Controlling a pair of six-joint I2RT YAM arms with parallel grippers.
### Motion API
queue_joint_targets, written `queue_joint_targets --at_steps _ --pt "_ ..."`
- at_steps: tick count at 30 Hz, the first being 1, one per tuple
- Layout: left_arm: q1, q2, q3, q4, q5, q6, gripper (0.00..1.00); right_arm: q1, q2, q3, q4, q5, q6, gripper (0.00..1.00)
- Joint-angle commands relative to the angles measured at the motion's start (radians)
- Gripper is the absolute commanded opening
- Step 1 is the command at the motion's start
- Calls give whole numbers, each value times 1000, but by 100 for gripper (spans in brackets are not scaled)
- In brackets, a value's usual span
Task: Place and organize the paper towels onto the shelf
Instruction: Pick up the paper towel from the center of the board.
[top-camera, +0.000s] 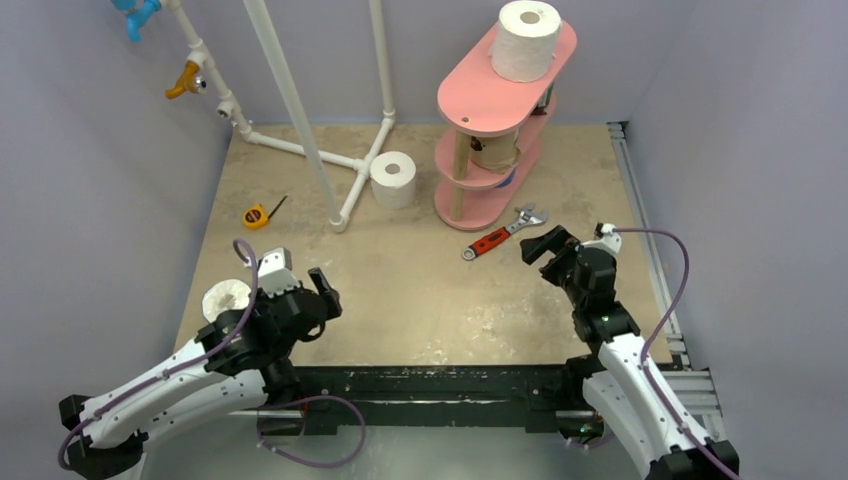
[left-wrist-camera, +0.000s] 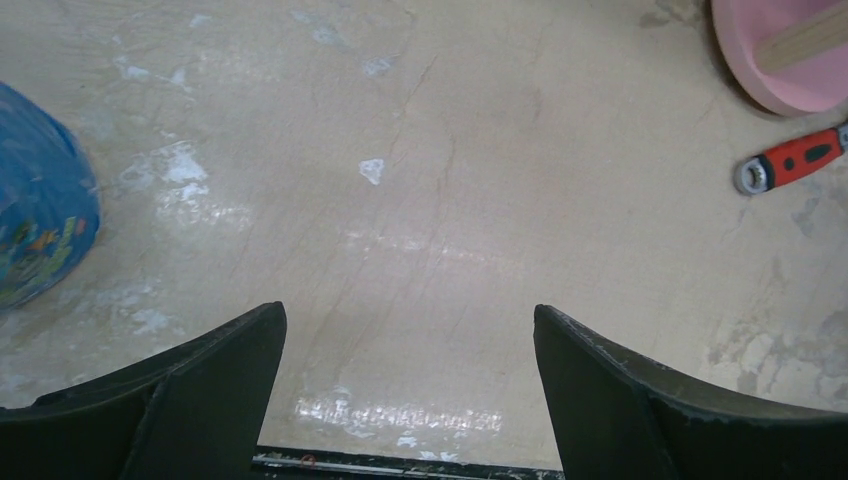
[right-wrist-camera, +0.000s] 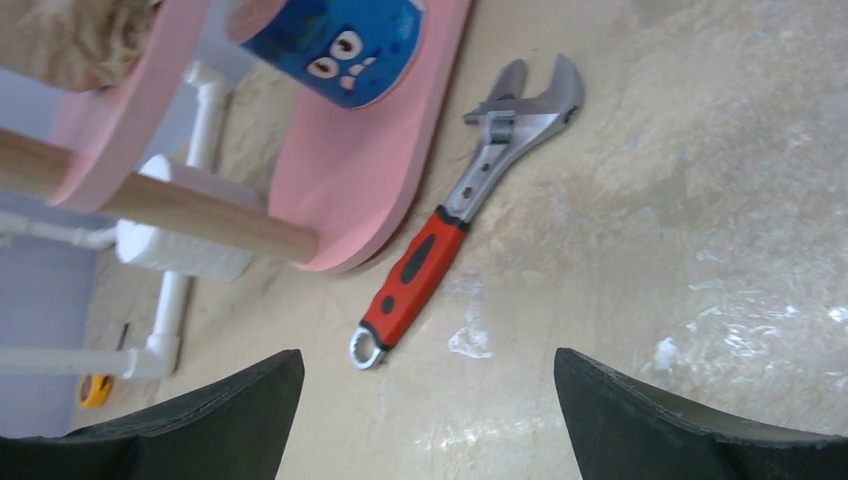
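The pink shelf (top-camera: 470, 108) stands at the back right. A white paper towel roll (top-camera: 527, 40) sits on its top board and a tan roll (top-camera: 492, 150) on the middle board. A blue-wrapped roll (right-wrist-camera: 340, 40) rests on the bottom board (right-wrist-camera: 370, 150). Another white roll (top-camera: 394, 180) stands on the table left of the shelf. A blue-wrapped roll (left-wrist-camera: 40, 220) stands at the near left, just left of my left gripper (top-camera: 322, 305), which is open and holds nothing (left-wrist-camera: 410, 330). My right gripper (top-camera: 545, 250) is open and empty over the table near the shelf's foot (right-wrist-camera: 428, 370).
A red-handled wrench (top-camera: 503, 233) lies between the shelf and my right gripper. A yellow tape measure (top-camera: 256, 215) lies at the left. A white pipe frame (top-camera: 300, 110) rises at the back, its foot beside the loose white roll. Grey walls enclose the table.
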Motion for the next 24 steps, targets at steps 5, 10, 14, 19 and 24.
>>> queue_joint_targets --at_steps 5,10,14,19,24 --pt "86 47 64 -154 31 -72 96 1 -32 20 -39 -167 -155 99" --pt "294 65 70 -75 176 25 96 1 26 8 8 -238 -156 99" --pt "416 78 143 -83 217 70 95 2 60 7 20 -286 -164 99" --pt "541 116 220 -139 269 111 95 2 65 1 40 -304 -166 99" --pt "702 124 284 -223 307 129 95 2 90 4 39 -314 -162 99"
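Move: The blue-wrapped paper towel stands roughly 20 cm to the left hand's left, about 2 cm ahead and 10 cm below. The tape measure lies about 24 cm ahead and 16 cm left of that hand, the pipe stand's near foot about 22 cm straight ahead; both about 13 cm lower. From the right hand, the towel is some 63 cm left and 10 cm back, about 8 cm below. Open left hand swings 6 cm left towards the blue-wrapped towel, rising late, turning counter-clockwise; right shifts 4 cm left. ##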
